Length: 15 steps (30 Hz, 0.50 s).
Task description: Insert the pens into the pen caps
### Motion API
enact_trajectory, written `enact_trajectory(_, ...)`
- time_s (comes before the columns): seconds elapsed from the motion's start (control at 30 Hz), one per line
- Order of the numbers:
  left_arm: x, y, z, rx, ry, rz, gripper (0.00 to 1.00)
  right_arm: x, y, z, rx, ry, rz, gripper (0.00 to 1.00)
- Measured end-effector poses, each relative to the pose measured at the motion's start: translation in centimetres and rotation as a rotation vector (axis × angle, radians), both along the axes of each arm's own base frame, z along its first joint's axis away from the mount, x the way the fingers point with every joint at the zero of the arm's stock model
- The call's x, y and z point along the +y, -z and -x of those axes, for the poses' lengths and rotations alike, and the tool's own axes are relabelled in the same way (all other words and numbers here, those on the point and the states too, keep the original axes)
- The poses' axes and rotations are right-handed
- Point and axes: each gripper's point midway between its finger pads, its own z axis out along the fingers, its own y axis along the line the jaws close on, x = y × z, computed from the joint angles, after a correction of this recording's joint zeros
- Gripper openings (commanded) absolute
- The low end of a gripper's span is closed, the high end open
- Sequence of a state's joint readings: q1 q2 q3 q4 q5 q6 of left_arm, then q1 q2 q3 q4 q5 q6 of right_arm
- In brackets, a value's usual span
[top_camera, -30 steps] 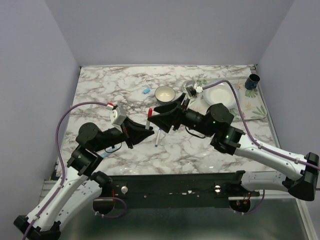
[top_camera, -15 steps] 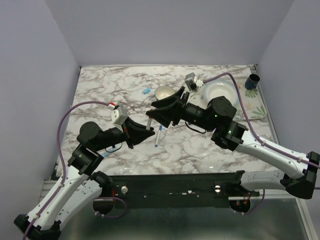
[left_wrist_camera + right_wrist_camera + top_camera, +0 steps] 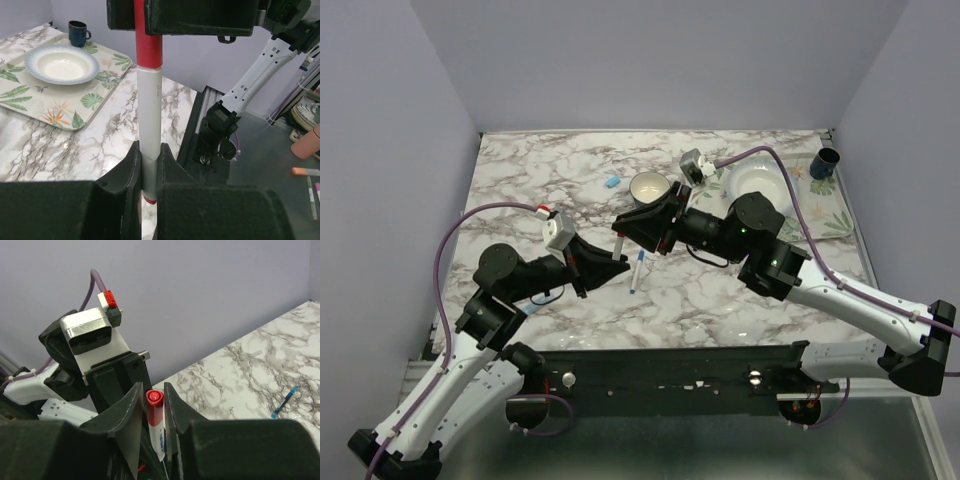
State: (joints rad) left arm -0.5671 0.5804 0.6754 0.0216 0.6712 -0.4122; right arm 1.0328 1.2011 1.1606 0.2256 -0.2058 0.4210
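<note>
A white-barrelled pen (image 3: 149,125) stands upright in my left gripper (image 3: 148,167), whose jaws are shut on its lower barrel. A red pen cap (image 3: 148,45) sits on the pen's top end. My right gripper (image 3: 154,402) is closing round that red cap (image 3: 154,407), directly facing the left one. In the top view the two grippers meet at the pen (image 3: 618,243), left gripper (image 3: 610,265) below and right gripper (image 3: 626,228) above. A second pen (image 3: 636,270) with a blue tip lies on the marble beside them. A small blue cap (image 3: 613,182) lies further back.
A white bowl (image 3: 650,187) stands behind the grippers. A leaf-patterned tray (image 3: 75,107) at the right holds a pale plate (image 3: 62,64) and a dark blue cup (image 3: 825,163). The table's near edge and the arm bases (image 3: 220,125) are close by.
My right gripper has been closing on the red end of the pen. The left gripper holds the pen in the same place.
</note>
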Motion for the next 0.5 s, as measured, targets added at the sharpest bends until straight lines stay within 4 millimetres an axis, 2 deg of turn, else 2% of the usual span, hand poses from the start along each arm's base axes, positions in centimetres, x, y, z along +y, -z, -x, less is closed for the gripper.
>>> enact_trajectory(0.07, 0.0, 0.0, 0.0, 0.000, 0.000, 0.000, 0.00, 0.0, 0.0, 0.1, -0.002, -0.008, 0.001, 0.20)
enact_trajectory(0.2, 0.0, 0.0, 0.2, 0.006, 0.007, 0.003, 0.00, 0.1, 0.2, 0.2, -0.007, -0.016, 0.000, 0.01)
enact_trajectory(0.5, -0.2, 0.7, 0.3, 0.051, 0.021, -0.003, 0.00, -0.4, 1.5, 0.2, -0.012, -0.013, -0.029, 0.01)
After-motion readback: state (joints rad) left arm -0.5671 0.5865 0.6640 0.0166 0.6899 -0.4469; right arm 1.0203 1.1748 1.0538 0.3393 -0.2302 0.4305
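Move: The red cap is already on the upright white pen and sits between the right fingertips, about 1 cm below and 1 cm to the left of the right hand point. From the left hand, which grips the barrel, the cap is some 7 cm above and 2 cm ahead. On the table, about 33 cm below the right hand, the blue pen lies roughly 13 cm ahead and 3 cm right; the bowl stands some 35 cm ahead and 6 cm right. The red cap is closed in by the right fingers, which go from about a third open to almost shut around it; the right hand then presses down about 1.5 cm towards the left hand. The left hand keeps its pinch on the white barrel and sinks about half a centimetre with a slight tilt. ##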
